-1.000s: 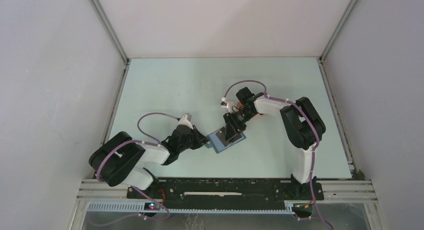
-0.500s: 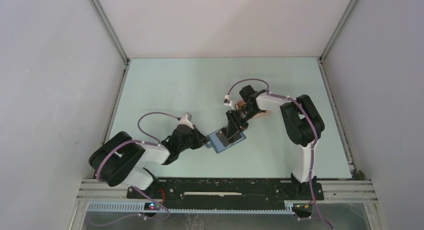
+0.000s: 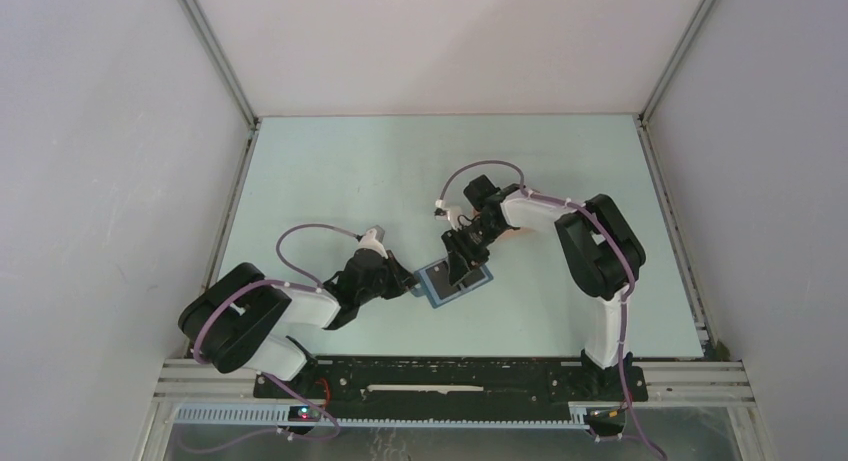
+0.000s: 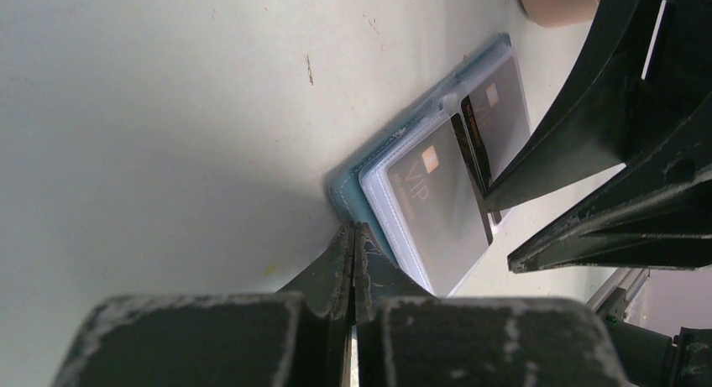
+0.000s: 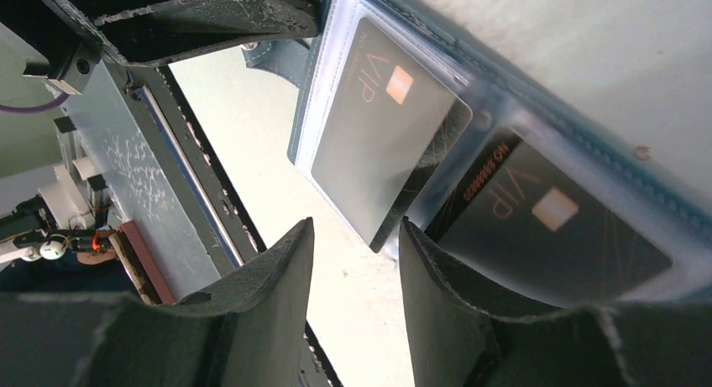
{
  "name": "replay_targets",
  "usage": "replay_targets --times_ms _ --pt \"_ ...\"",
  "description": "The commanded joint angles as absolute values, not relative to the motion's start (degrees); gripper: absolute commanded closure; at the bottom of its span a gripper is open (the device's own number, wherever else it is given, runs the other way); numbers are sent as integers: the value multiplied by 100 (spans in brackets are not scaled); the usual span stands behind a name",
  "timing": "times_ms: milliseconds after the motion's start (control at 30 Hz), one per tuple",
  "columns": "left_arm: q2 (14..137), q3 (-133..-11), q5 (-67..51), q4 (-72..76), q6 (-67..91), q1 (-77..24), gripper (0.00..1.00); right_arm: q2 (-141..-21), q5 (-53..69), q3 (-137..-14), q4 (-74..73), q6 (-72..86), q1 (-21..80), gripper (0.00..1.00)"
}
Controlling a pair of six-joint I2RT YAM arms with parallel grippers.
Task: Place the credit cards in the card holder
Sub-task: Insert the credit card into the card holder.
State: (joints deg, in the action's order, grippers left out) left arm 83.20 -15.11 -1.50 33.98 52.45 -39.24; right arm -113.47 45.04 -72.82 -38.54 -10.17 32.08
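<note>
The dark-blue card holder [image 3: 440, 287] lies open on the table, its clear sleeves facing up. One dark credit card [image 5: 386, 143] marked VIP sits in one sleeve, its corner poking out just beside my right fingertips. A second dark card [image 5: 546, 227] lies in the neighbouring sleeve, with another card edge under it. My right gripper [image 5: 353, 232] hovers open over the holder's near edge, gripping nothing. My left gripper [image 4: 354, 229] is shut, its tips touching the holder's blue edge [image 4: 351, 185]. The same cards [image 4: 437, 202] also show in the left wrist view.
A peach-pink tray [image 4: 554, 2] sits beyond the holder, mostly covered by the right arm in the top view. The right gripper's fingers [image 4: 588, 110] stand close to the left gripper over the holder. Metal frame rails [image 3: 450, 366] run along the table's near edge.
The right wrist has shifted slightly left and nearer above the holder. The left arm and the holder have stayed where they were.
</note>
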Motion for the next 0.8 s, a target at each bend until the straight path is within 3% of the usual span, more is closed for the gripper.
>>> replay_targets --times_ms 0,233,467,633,767 --pt "8631 -1252 -286 2005 4902 -3955 100 -11183 4563 -7489 -3880 -1055 3334 50" --pt "8414 -1201 -285 2022 4931 -3955 100 -11127 4487 -7586 -3975 -1245 3305 50" --pt "7264 -1413 215 1090 4686 -3948 95 -10253 4508 -7377 -4054 -2260 3161 51" --pt "5729 -1607 771 -27 4378 -3944 64 -9304 4721 -6809 -3384 -2636 3178 52" --pt "4269 -1535 865 -482 4122 -3946 45 -8471 5065 -6128 -2502 -2774 3184 54"
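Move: The left fingertips are shut on the card holder's strap; the open holder's middle lies about 7 cm to their right and 3 cm ahead, almost level. From the right hand, the holder's middle is roughly 3 cm ahead and 1 cm left, just below; its left card lies about 4 cm left and 1 cm ahead, its right card about 5 cm ahead and 2 cm right. The orange box stands some 17 cm ahead and 9 cm right of the right hand. Nudge the right gripper less than 1 cm back and left at the left card's inner edge, then a little forward and right, and lift it clear by about 9 cm, fingers still half open, tilting the wrist some 30 degrees. With the left, draw the pinched strap back and left, open to about half to let go, and keep moving left, rising 4 cm away from the holder. ##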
